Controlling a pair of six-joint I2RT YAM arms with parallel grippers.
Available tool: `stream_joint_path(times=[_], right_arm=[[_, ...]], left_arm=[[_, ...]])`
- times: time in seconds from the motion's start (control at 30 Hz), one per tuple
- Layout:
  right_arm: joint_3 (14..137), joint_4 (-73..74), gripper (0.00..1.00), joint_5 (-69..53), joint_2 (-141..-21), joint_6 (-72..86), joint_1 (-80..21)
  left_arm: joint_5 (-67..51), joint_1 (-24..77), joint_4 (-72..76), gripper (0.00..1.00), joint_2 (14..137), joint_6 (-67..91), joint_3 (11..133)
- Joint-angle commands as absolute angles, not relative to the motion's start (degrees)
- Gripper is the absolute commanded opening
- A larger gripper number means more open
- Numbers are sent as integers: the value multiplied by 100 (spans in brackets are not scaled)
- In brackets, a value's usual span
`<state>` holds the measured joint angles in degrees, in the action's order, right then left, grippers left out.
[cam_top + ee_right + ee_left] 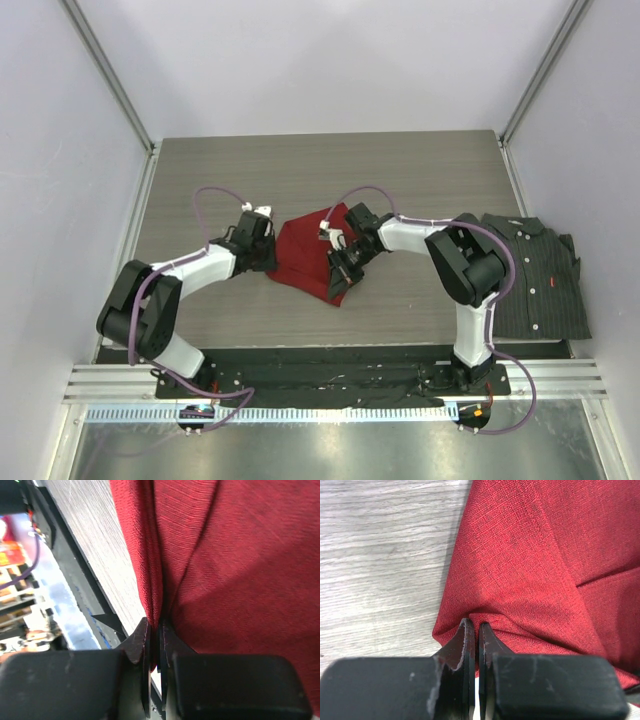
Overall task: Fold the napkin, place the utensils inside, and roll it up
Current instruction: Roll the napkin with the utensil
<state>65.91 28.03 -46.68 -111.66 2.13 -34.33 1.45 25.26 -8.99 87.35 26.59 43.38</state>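
The deep-red napkin (312, 255) lies rumpled at the middle of the table between both arms. At its left corner my left gripper (268, 252) is shut on the napkin (530, 565), a pinch of cloth edge between its dark fingertips (467, 635). My right gripper (345, 272) is shut on the napkin (240, 570) near its lower right edge, a fold of red cloth running into the narrow gap between its fingers (144, 637). The utensils are out of view.
A dark pinstriped shirt (535, 275) lies folded at the table's right side, beside the right arm. Grey wood-grain tabletop (330, 165) stretches behind the napkin. The black base rail (330, 365) runs along the near edge.
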Motion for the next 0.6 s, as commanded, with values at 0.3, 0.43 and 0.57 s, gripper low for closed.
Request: stream_joint_path(times=[0.3, 0.43, 0.57], right_arm=[[6512, 3102, 26, -4395, -11058, 79, -2997], [6671, 3182, 44, -3869, -10276, 254, -3032], [6925, 3182, 50, -3279, -9634, 404, -3208]], left_arm=[[273, 2338, -1213, 0, 9193, 2514, 4676], [211, 2338, -1195, 0, 9158, 2540, 4667], [193, 2329, -1195, 0, 9114, 2549, 4658]])
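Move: The napkin's near-right corner is between the right fingers, level with the hand and about a centimetre below it. From there the folded napkin's middle lies some 10 cm ahead and 5 cm to the left, and its far corner about 19 cm ahead and 2 cm to the right. From the left hand, which is pinching the near-left corner, the near-right corner is about 7 cm back and 15 cm to the right. The right fingers let go of the napkin's near-right corner. Still pinching, the hand first eases about half a centimetre down and slightly to its right, then opens to roughly half and lifts off, rising nearly 4 cm while drifting about 2 cm forward and a little right. The left hand keeps its pinch on the near-left corner, almost still. ##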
